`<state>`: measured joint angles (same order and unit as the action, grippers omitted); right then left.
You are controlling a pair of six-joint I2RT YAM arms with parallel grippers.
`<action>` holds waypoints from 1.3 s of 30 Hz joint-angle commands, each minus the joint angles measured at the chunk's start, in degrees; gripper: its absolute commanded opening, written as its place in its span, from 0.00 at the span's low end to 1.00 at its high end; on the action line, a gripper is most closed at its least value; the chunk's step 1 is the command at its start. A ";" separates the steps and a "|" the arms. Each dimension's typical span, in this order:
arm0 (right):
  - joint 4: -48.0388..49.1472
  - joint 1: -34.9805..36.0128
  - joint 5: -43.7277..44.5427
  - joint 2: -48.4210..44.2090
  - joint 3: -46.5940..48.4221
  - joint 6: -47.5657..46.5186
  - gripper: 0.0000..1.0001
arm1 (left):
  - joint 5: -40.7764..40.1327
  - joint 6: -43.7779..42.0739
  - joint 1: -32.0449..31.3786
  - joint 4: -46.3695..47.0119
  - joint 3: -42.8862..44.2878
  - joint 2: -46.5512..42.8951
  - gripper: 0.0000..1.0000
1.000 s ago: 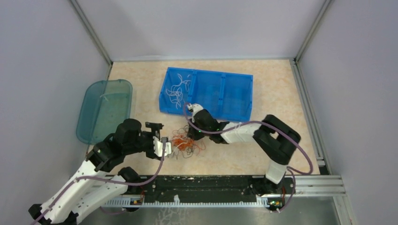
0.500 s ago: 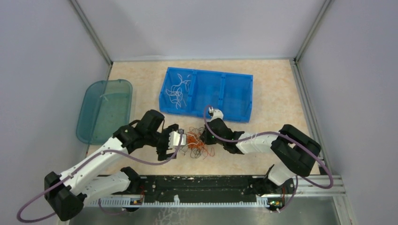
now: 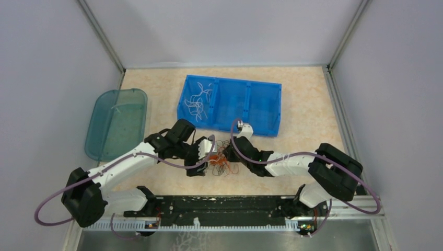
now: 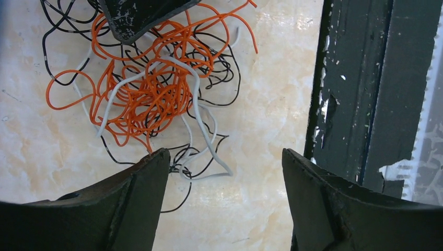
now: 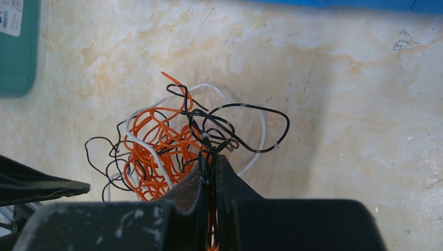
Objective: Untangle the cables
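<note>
The cables (image 3: pixel 222 161) lie as a tangle of orange, black and white strands on the beige table. My right gripper (image 5: pixel 210 160) is shut on a few black strands at the tangle's edge, and they run down between its fingers. In the left wrist view its scuffed dark fingertip (image 4: pixel 137 20) rests on the tangle (image 4: pixel 156 89). My left gripper (image 4: pixel 224 155) is open just beside the heap, with a white loop (image 4: pixel 211 166) lying between its fingers and nothing held. From above, the left gripper (image 3: pixel 205 157) stands left of the tangle and the right gripper (image 3: pixel 231 150) right of it.
A blue three-compartment bin (image 3: pixel 271 125) stands behind the tangle, with white strands (image 3: pixel 197 100) in its left compartment. A teal tray (image 3: pixel 99 130) sits at the left. The black base rail (image 3: pixel 224 205) runs along the near edge, close to my left gripper (image 4: pixel 365 89).
My left arm has reached to the right up to the tangle, its jaws narrowing a little. The right gripper has shifted right, staying shut, and the tangle has moved slightly right with it.
</note>
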<state>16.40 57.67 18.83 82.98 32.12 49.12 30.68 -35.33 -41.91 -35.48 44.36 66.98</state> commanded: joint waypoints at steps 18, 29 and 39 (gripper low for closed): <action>6.66 1.95 3.72 -6.66 -3.65 1.68 0.00 | -6.66 0.44 -0.73 6.24 1.34 4.74 0.22; 5.47 -2.58 -1.12 -16.87 -6.95 -0.17 0.21 | -1.05 -5.25 -0.72 -6.73 13.27 -2.35 0.00; -7.01 -6.16 -13.35 -34.48 0.55 -18.71 0.63 | 0.78 -8.64 -0.72 -8.72 14.45 -10.68 0.00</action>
<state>11.25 51.83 11.92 55.05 27.66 41.43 29.98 -41.76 -42.39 -42.28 56.88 56.99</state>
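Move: The left hand's wide-open fingers straddle the near side of the pile: the bend of the grey cable lies about 3 cm ahead, level with them sideways and some 2 cm below. The orange tangle's middle is roughly 4 cm ahead, 4 cm to the right and 3 cm below, and the black cables in the right hand's closed fingers are 6 cm ahead and 9 cm right, about 2 cm lower. From the right hand the grey bend is some 3 cm back and 9 cm left, about 1 cm below, with the orange tangle 2 cm back, 5 cm left and 2 cm below. The left hand eases about 3 cm forward and a little down over the near side of the pile while its fingers shut fully, pinching the grey cable, then lifts it quickly by some 12 cm, drifting back a little as the wrist tilts some 20 degrees. The right hand at first keeps its pinch on the black cables and creeps up about 2 cm, then opens its fingers to roughly half, lets the black cables go and pulls away upward and some 4 cm to the right, clear of the pile. ##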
